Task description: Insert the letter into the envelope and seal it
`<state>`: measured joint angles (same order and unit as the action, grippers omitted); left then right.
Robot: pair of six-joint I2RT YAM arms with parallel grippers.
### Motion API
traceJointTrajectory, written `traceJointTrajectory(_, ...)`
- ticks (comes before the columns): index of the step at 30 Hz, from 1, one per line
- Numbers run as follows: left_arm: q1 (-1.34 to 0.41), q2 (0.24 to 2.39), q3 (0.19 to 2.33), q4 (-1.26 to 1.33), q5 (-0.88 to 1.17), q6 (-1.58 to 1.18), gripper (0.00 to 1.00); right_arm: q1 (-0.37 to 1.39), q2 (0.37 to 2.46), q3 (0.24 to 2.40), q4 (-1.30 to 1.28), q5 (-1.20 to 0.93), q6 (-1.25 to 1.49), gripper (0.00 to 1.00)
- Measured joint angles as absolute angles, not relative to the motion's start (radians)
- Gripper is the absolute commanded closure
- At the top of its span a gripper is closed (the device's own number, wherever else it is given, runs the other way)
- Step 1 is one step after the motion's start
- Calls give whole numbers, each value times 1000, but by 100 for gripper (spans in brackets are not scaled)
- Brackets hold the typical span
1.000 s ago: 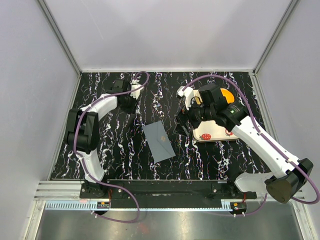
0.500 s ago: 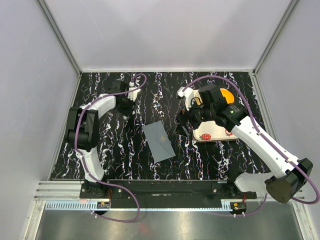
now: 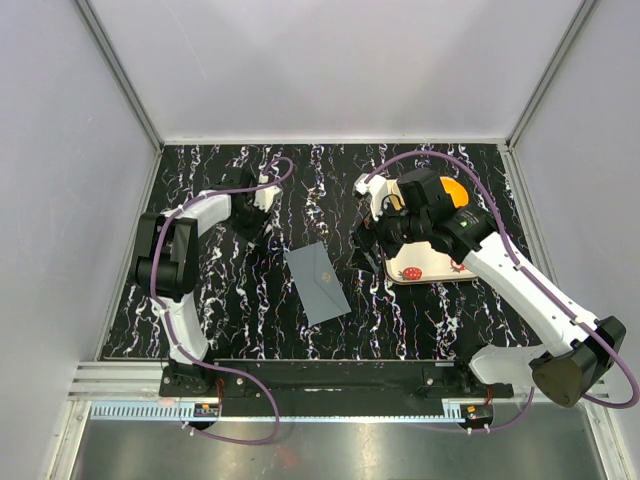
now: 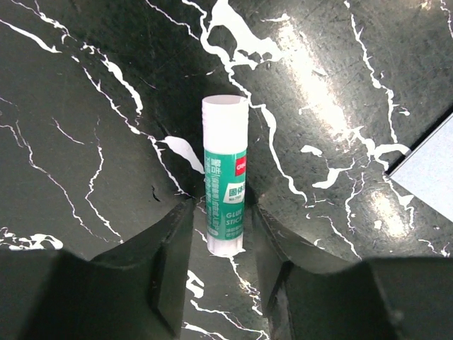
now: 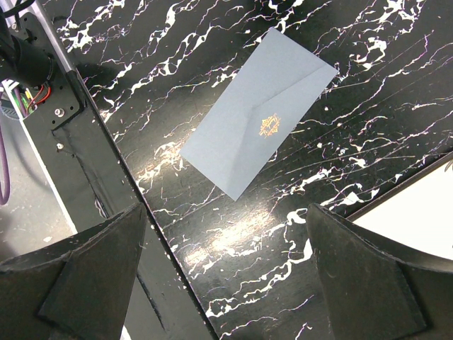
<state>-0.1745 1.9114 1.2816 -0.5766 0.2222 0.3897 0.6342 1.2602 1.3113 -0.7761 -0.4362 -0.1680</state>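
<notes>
The pale blue-grey envelope (image 3: 317,283) lies flat mid-table, its pointed flap down under a small gold mark (image 5: 268,126); one corner of the envelope (image 4: 425,170) shows in the left wrist view. The letter is not in view. My left gripper (image 3: 257,224) hovers low at the far left, left of the envelope. Its jaws (image 4: 224,212) are open around the bottom end of a green-and-white glue stick (image 4: 225,170) standing on the table, with a thin gap on each side. My right gripper (image 3: 368,246) is wide open above the table just right of the envelope, holding nothing (image 5: 230,276).
A cream tray with strawberry print (image 3: 430,262) sits to the right of the envelope under the right arm, its edge (image 5: 417,212) near the right finger. The black rail (image 5: 92,163) runs along the table's near edge. Grey walls enclose the table.
My left gripper's jaws have widened and the wrist has drawn slightly left and away from the envelope. The right arm and the envelope have not moved.
</notes>
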Motion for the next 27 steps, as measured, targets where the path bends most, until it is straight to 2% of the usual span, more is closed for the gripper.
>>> traceJointTrajectory(5, -175, 1913, 1282, -585, 223, 397, 45, 634, 1260, 1311, -776, -436, -168, 2)
traceJointTrajectory(9, -175, 1913, 1282, -591, 224, 400, 27, 634, 1260, 1311, -776, -436, -168, 2)
traceJointTrajectory(11, -175, 1913, 1284, -598, 224, 401, 25, 634, 1260, 1311, -776, -436, -168, 2)
traceJointTrajectory(13, -175, 1913, 1290, -605, 224, 400, 13, 634, 1260, 1311, -776, -436, -168, 2)
traceJointTrajectory(18, -175, 1913, 1320, -626, 224, 399, 8, 634, 1260, 1311, -776, -436, -168, 2)
traceJointTrajectory(19, -175, 1913, 1338, -644, 224, 398, 1, 634, 1260, 1311, -776, -435, -168, 2)
traceJointTrajectory(23, -174, 1912, 1456, -732, 229, 392, 1, 613, 1260, 1320, -778, -429, -158, 2)
traceJointTrajectory(27, -169, 1852, 1573, -814, 231, 365, 1, 513, 1250, 1342, -780, -427, -125, 2)
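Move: The glue stick lies on the table between the left hand's slackened fingertips, its middle about 2 cm ahead of that hand, 2 cm to its right and 1 cm lower. The closed envelope lies some 12 cm back and 16 cm right of the left hand, just as low. From the right hand, raised above the table, the glue stick is roughly 18 cm ahead, 23 cm to the left and 24 cm down. The left fingers, already loose around the glue stick, spread from under half open to fully open while the hand stays down; then the hand lifts clear, about 10 cm up and a little forward. Late on, the right hand, empty and wide open, starts forward and right towards the tray, some 4 cm, turning slightly clockwise. ##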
